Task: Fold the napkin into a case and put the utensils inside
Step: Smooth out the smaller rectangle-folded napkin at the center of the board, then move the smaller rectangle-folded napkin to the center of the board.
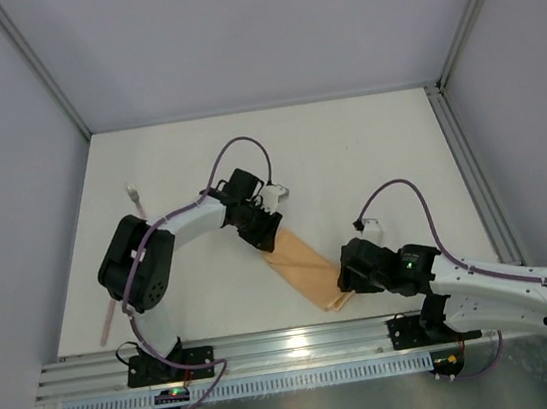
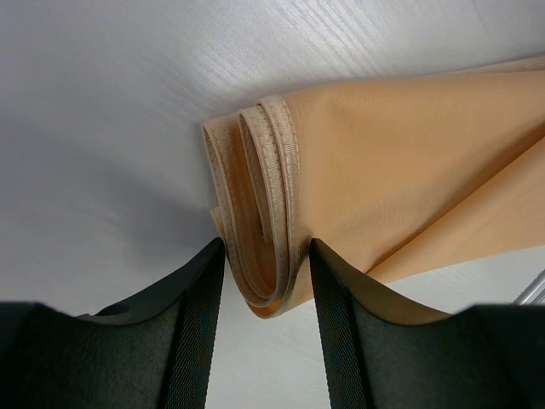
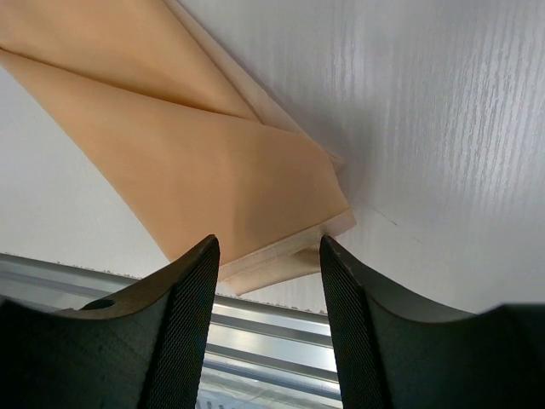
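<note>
The peach-orange napkin (image 1: 302,269) lies folded into a narrow strip, slanting from mid-table toward the near edge. My left gripper (image 1: 263,238) is at its far upper-left end. In the left wrist view the jaws (image 2: 266,247) straddle the rolled, hemmed end of the napkin (image 2: 383,162), open, with their tips right against the cloth. My right gripper (image 1: 347,278) is at the near lower-right end. It is open (image 3: 268,243), and the napkin's corner (image 3: 213,170) lies flat on the table between its fingertips. One pale pink utensil (image 1: 108,322) lies at the table's left edge, partly behind the left arm.
A small whitish piece (image 1: 134,194) lies at the back left. An aluminium rail (image 1: 302,347) runs along the near edge, right below the napkin's corner (image 3: 255,328). Grey walls and metal posts (image 1: 471,168) close in the table. Purple cables loop over both arms.
</note>
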Robot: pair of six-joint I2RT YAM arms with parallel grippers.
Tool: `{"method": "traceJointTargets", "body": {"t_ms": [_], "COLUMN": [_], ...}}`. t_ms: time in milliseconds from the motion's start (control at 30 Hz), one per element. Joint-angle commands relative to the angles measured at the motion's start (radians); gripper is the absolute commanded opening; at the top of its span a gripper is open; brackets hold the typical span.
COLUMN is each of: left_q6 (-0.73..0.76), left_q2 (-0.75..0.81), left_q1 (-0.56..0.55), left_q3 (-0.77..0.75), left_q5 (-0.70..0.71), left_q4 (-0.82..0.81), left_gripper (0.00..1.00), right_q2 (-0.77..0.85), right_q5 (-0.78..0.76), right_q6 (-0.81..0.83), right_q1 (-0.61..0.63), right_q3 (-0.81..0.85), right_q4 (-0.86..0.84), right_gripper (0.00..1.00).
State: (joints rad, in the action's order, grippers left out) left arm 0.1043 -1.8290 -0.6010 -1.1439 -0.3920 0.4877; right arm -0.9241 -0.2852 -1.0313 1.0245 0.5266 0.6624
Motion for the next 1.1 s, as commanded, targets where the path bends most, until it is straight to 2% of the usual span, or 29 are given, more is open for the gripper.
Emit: {"method": "traceJointTargets", "body": {"t_ms": [0, 267, 400, 500, 600, 667, 833, 1067], "left_q6": [-0.021, -0.032, -0.028, -0.028, -0.020, -0.020, -0.017, 0.006], "left_q2": [0.046, 0.056, 0.077, 0.091, 0.100, 0.105, 0.143, 0.221], "left_q1": [-0.005, -0.005, -0.002, 0.000, 0.007, 0.017, 0.090, 0.133], "left_q3": [0.019, 0.067, 0.088, 0.093, 0.098, 0.098, 0.105, 0.113], "left_q5": [0.015, 0.001, 0.008, 0.019, 0.031, 0.031, 0.021, 0.082], "left_q4": [-0.020, 0.012, 0.028, 0.031, 0.037, 0.051, 0.072, 0.037], "left_gripper": [0.47, 0.45, 0.45, 0.45, 0.46, 0.51, 0.65, 0.73], "right_q2": [0.030, 0.057, 0.019, -0.031, -0.088, -0.111, -0.157, -0.275], "right_q5": [0.021, -0.009, -0.031, -0.058, -0.052, -0.031, 0.015, 0.150], "right_q6": [-0.099, -0.180, -0.165, -0.133, -0.102, -0.081, 0.045, 0.276], "right_q1": [0.000, 0.002, 0.002, -0.001, -0.018, -0.050, -0.151, -0.244], "right_q3": [-0.043, -0.178, -0.183, -0.157, -0.152, -0.161, -0.157, -0.108], "right_q4": [-0.032, -0.124, -0.199, -0.233, -0.265, -0.312, -0.395, -0.569], "right_gripper": [0.56, 0.51, 0.47, 0.42, 0.33, 0.28, 0.27, 0.27]}}
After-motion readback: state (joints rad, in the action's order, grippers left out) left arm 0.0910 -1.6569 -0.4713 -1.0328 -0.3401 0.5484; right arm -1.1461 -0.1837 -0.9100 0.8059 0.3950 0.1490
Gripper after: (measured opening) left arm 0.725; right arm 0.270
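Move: The napkin's near end lies just below the right hand, about 1 cm back, 1 cm to its right and 4 cm down. From that hand the napkin's far end is some 15 cm ahead and 12 cm left, and the metal rail straight behind about 8 cm. The left hand has its half-open fingers astride that far end, which is roughly 1 cm ahead, 1 cm to its right and 1 cm lower. The right hand sinks about 4 cm onto the napkin's near end, slipping slightly back and right, then closes on its hem, pinches a bunch of cloth and, staying low, draws it some 7 cm forward and a little left. Meanwhile the left hand, already astride the far end, eases about 2 cm back and slightly left, nudging the cloth, then opens wider and sweeps left, turning slightly counter-clockwise, before edging forward and lifting off by about 2 cm. ##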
